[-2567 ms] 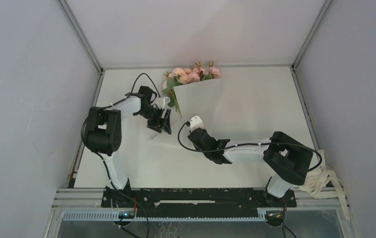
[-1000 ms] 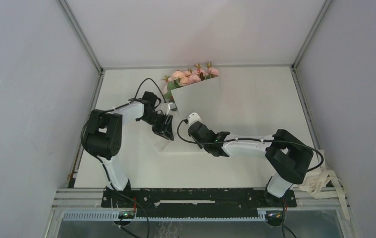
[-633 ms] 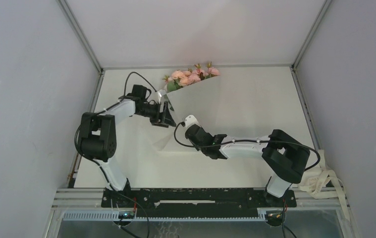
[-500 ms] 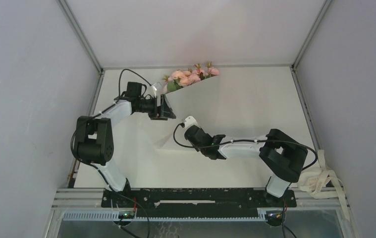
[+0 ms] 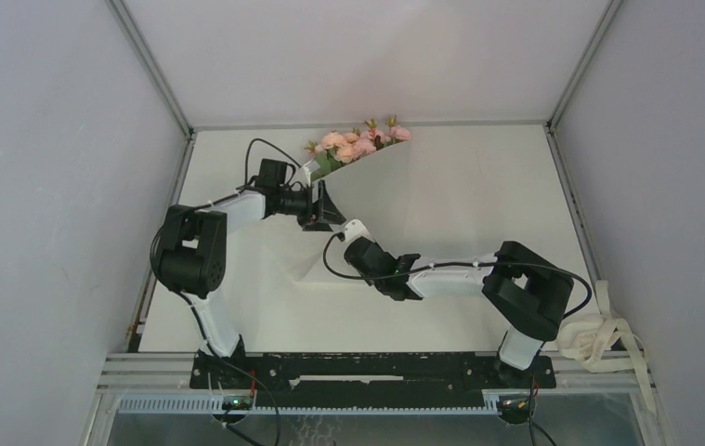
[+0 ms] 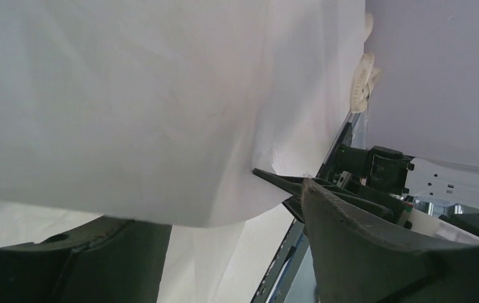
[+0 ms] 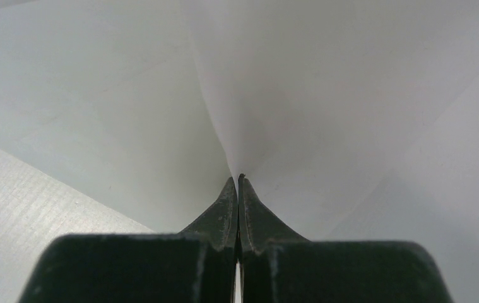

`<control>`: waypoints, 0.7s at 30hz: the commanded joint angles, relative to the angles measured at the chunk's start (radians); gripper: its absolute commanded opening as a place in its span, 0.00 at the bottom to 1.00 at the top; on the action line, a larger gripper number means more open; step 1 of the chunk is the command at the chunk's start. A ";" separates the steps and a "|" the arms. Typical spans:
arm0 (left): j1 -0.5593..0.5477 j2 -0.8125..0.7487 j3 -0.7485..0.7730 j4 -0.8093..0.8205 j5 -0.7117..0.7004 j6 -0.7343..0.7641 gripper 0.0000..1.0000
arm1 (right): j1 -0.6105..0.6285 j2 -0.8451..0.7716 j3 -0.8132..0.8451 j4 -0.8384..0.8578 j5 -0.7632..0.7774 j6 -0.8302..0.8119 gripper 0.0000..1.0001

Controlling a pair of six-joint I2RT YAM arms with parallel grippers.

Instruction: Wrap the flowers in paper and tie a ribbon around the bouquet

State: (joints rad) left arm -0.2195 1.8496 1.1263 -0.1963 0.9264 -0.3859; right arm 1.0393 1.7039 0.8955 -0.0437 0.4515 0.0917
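Note:
The flowers (image 5: 358, 141), pale pink roses with green leaves, lie at the back of the table. The paper (image 5: 378, 186) is folded up over their stems, so only the heads show. My right gripper (image 5: 350, 232) is shut on the paper, and in the right wrist view a crease of the paper (image 7: 300, 95) runs straight out from the closed gripper (image 7: 241, 178). My left gripper (image 5: 324, 214) is open just left of it. The paper's (image 6: 129, 107) edge hangs between its spread fingers (image 6: 375, 246). The ribbon (image 5: 599, 336) lies in loose loops off the table's right edge.
The table (image 5: 478, 195) is white, with grey walls close on three sides. A metal rail (image 5: 367, 367) carries both arm bases at the near edge. The left wrist view shows the ribbon (image 6: 363, 76) and the right arm's base (image 6: 382, 170) beyond the paper.
My left gripper has stayed open and swung up towards the flowers. My right gripper has hardly moved, still shut. The paper now covers more of the stems.

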 commanded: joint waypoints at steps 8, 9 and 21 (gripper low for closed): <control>-0.019 0.028 0.088 -0.057 -0.003 0.044 0.00 | 0.023 -0.021 0.020 -0.002 -0.006 -0.019 0.10; -0.017 0.035 0.099 -0.073 -0.023 0.061 0.00 | 0.027 -0.033 0.032 -0.026 -0.029 -0.029 0.16; 0.006 0.163 0.142 -0.177 -0.161 0.186 0.00 | 0.012 -0.317 0.002 -0.143 -0.425 -0.073 0.46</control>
State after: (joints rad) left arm -0.2234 2.0003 1.2316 -0.3511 0.7959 -0.2531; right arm 1.0798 1.5032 0.9108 -0.2108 0.2398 0.0315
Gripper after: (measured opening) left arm 0.005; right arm 0.459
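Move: The wrapping paper's raised edge stands between the left gripper's open fingers, about 1 cm to the right of, behind and below the hand point. The flower heads are roughly 20 cm ahead of that gripper, 5 cm right and 6 cm below. The right gripper's shut fingertips pinch a fold of the paper right at its hand point; from there the flower heads lie some 25 cm straight ahead, and the paper's near edge about 8 cm back and 5 cm left. Close the left gripper on the paper's raised edge, then carry that edge down about 5 cm with a little forward and left travel, tipping the fingers some 10 degrees steeper. Once the left has its grip, open the right fingers about halfway to let go of the fold, then draw that hand back and up some 5 cm each, easing slightly left and turning about 15 degrees counter-clockwise. ##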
